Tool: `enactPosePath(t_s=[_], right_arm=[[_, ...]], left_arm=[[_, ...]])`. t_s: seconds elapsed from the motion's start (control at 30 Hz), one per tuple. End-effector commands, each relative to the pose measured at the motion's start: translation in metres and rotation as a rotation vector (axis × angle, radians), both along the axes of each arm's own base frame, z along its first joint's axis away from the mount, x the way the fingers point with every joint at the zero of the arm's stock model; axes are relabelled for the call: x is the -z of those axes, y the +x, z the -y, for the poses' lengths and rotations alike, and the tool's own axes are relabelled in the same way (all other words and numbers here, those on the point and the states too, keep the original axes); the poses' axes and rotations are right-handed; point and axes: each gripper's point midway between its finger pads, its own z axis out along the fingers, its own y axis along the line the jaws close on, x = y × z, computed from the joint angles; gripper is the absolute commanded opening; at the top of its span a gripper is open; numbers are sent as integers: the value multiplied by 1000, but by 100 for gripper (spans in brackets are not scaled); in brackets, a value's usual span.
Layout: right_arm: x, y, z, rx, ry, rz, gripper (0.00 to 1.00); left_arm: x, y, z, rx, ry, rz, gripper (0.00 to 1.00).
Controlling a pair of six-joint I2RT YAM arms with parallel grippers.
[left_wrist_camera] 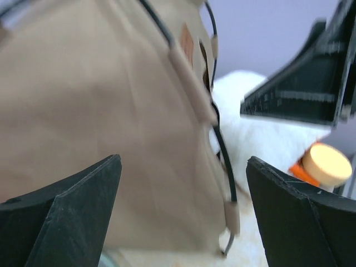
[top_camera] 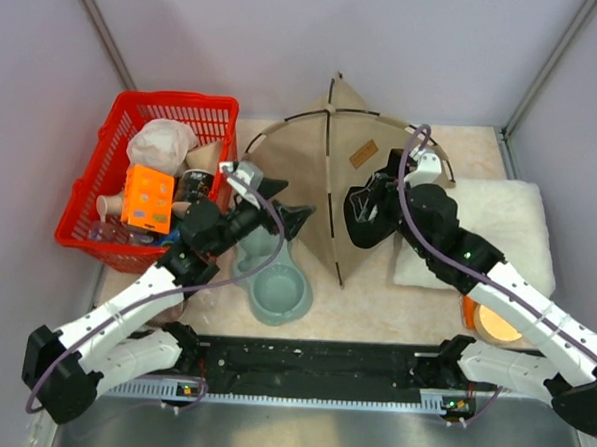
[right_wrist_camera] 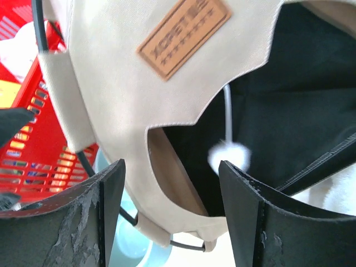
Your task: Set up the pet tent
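The pet tent (top_camera: 326, 175) stands at the middle of the table, tan fabric on thin dark poles, with a brown label (top_camera: 362, 153) on the side facing right. My left gripper (top_camera: 283, 205) is open just left of it. In the left wrist view its jaws (left_wrist_camera: 183, 217) stand wide with the tan wall (left_wrist_camera: 111, 111) and a pole end (left_wrist_camera: 225, 167) ahead, nothing between them. My right gripper (top_camera: 364, 215) is open at the doorway side. Its wrist view shows the label (right_wrist_camera: 183, 36), black lining (right_wrist_camera: 289, 100), white pompom (right_wrist_camera: 229, 157) and the doorway's lower hem in front of the open jaws (right_wrist_camera: 169, 217).
A red basket (top_camera: 102, 143) of toys stands at the left. A grey-green double bowl (top_camera: 275, 282) lies near the tent's front. A fluffy white cushion (top_camera: 504, 219) is at the right, with an orange and cream round object (top_camera: 489, 322) beside the right arm.
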Motion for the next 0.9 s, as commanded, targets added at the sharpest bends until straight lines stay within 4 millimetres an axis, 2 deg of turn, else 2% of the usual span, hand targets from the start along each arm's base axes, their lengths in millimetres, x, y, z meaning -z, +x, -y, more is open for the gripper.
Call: enactPosePath(t_s=[0.0, 0.03, 0.13, 0.2, 0.3, 0.33, 0.37, 0.5, 0.53, 0.57, 0.63, 0.77, 0.87], right_arm=[[-32, 5, 25, 120, 38, 11, 67], [-34, 5, 27, 128, 39, 8, 66], [-32, 5, 34, 153, 33, -8, 65], [-29, 3, 35, 152, 33, -16, 65], [-26, 0, 39, 159, 29, -29, 65], [-26, -2, 40, 161, 27, -32, 65], [-26, -3, 42, 162, 26, -33, 65], [-27, -7, 55, 196, 9, -29, 65], [-25, -8, 57, 200, 1, -31, 65], [-25, -8, 59, 205, -7, -30, 65], [-25, -9, 64, 219, -24, -33, 65], [-21, -6, 75, 248, -76, -56, 65], [-8, 2, 90, 299, -124, -115, 67]], left_arm=[[-43, 31, 12, -58, -37, -52, 99], [-42, 40, 20, -58, -39, -94, 98], [-61, 52, 36, -34, -66, -110, 93], [-65, 66, 39, -68, -70, -126, 90], [-56, 90, 36, -175, -30, -191, 81], [-59, 94, 39, -178, -13, -202, 77], [-50, 101, 38, -210, 20, -225, 70], [-45, 114, 41, -249, 99, -249, 47], [-45, 117, 41, -255, 119, -235, 38], [-47, 121, 41, -266, 133, -222, 29], [-52, 130, 42, -282, 168, -183, 0], [-71, 144, 55, -238, 249, -38, 0], [-79, 162, 59, -257, 327, 42, 0]])
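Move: The bare-sleeved front pole of the pet tent, at the sleeve top the left hand is after, lies about 10 cm ahead of the left hand and 6 cm to its right, a couple of centimetres higher. The tent's crown is some 18 cm ahead, 6 cm right and 4 cm above; the brown label is about 11 cm ahead, 13 cm right, roughly level in height. From the right hand that pole spot is about 7 cm ahead, 8 cm left and 2 cm higher. The left hand reaches some 15 cm forward to the tent's front pole, drifting about 5 cm right and rising nearly as much early on, and its wide-open fingers shut on the pole and sleeve below the crown while the wrist turns counter-clockwise and tips down, both roughly 10 to 15 degrees. Meanwhile the right hand, its fingers still open, backs away from the doorway some 6 cm to the right, swinging about 10 degrees clockwise. ##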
